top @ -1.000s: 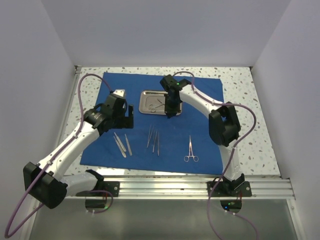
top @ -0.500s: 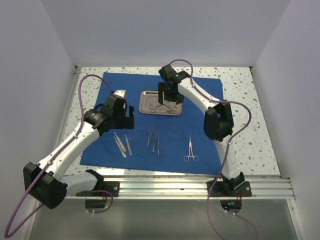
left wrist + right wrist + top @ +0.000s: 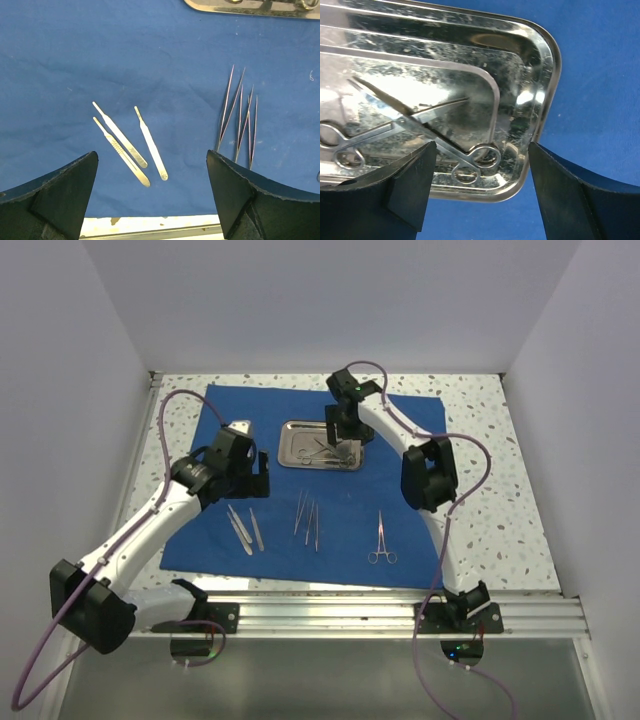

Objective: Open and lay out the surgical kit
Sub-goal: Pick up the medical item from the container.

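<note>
The surgical kit's royal-blue cloth (image 3: 400, 490) lies spread flat on the table. On its far middle stands the steel tray (image 3: 292, 430), with scissors (image 3: 420, 122) crossed inside it. My right gripper (image 3: 342, 443) hangs open over the tray's right end. In the right wrist view its jaws (image 3: 481, 147) straddle the scissors' finger rings without touching them. My left gripper (image 3: 248, 478) is open and empty above three scalpel handles (image 3: 125, 145) on the cloth. Thin tweezers (image 3: 240, 120) lie to their right.
Ringed forceps (image 3: 381, 540) lie on the cloth's near right. Speckled tabletop (image 3: 500, 470) shows around the cloth. White walls close in the left, right and back. A metal rail (image 3: 400, 612) runs along the near edge.
My right gripper has gone from shut to open and shifted slightly toward the far side over the tray, its elbow swinging left. The left arm has stayed still.
</note>
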{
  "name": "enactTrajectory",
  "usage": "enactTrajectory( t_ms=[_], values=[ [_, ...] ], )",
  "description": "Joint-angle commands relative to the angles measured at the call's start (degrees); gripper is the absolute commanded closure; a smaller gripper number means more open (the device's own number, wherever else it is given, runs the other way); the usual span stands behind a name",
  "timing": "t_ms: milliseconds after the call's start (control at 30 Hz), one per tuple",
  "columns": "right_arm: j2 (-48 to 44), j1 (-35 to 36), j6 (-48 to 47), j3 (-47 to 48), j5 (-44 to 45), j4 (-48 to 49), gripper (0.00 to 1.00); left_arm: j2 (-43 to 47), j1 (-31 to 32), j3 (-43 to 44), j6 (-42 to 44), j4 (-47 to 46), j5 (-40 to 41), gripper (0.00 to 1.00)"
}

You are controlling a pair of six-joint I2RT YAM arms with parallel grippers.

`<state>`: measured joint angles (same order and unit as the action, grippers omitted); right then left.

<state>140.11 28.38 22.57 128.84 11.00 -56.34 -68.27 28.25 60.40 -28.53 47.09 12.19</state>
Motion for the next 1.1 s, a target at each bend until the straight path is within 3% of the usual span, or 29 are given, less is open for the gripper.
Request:
enactTrajectory(
  t_ms=[0, 300, 500, 767, 967, 1067],
  values=[
    [-0.2, 0.5, -2.4, 3.8, -1.0, 0.3, 0.22, -1.2, -0.4, 2.1, -1.8, -0.6, 0.2, 0.07],
    [2.4, 1.9, -3.6, 6.0, -3.3, 1.3, 0.23, -2.8, -0.4, 1.6, -2.1, -1.7, 0.3, 0.07],
    [6.7, 3.3, -3.6, 9.6, -2.4, 0.6, 0.30, -2.7, -0.4, -0.2, -1.8, -1.8, -0.1, 0.07],
    [8.9, 3.4, -3.1, 8.5, 0.7, -0.3, 0.47, -2.8, -0.5, -0.5, 0.1, -1.6, 1.3, 0.07],
    [8.2, 4.0, -2.7, 0.8, 1.7, 0.8, 0.71, -3.1, -0.7, -0.4, 1.2, -1.6, 2.1, 0.07],
    [10.0, 4.7, -2.9, 0.0, 1.7, -0.1, 0.90, -3.3, -0.9, -0.4, 1.6, -1.6, 2.2, 0.07]
  ],
)
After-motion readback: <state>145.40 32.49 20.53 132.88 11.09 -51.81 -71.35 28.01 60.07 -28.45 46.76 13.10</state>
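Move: Over the tray's right half, the right hand has the nearer scissors about 4 cm to its left, 1 cm ahead and 3 cm below. The other scissors cross them some 6 cm left and 1 cm ahead of the hand, and the tray's middle lies about 6 cm left and 1 cm ahead. The tweezers lie roughly 16 cm back and 9 cm left. From the left hand, the nearer scissors are about 5 cm ahead and 16 cm right, well below. Sliding about 5 cm left over the tray, the right hand first rises a little, then from midway sinks some 3 cm onto the nearer scissors, turning slightly counter-clockwise. Its fingers, well open at first, close almost shut and pinch the scissors near the pivot, blades pointing away from the base. ##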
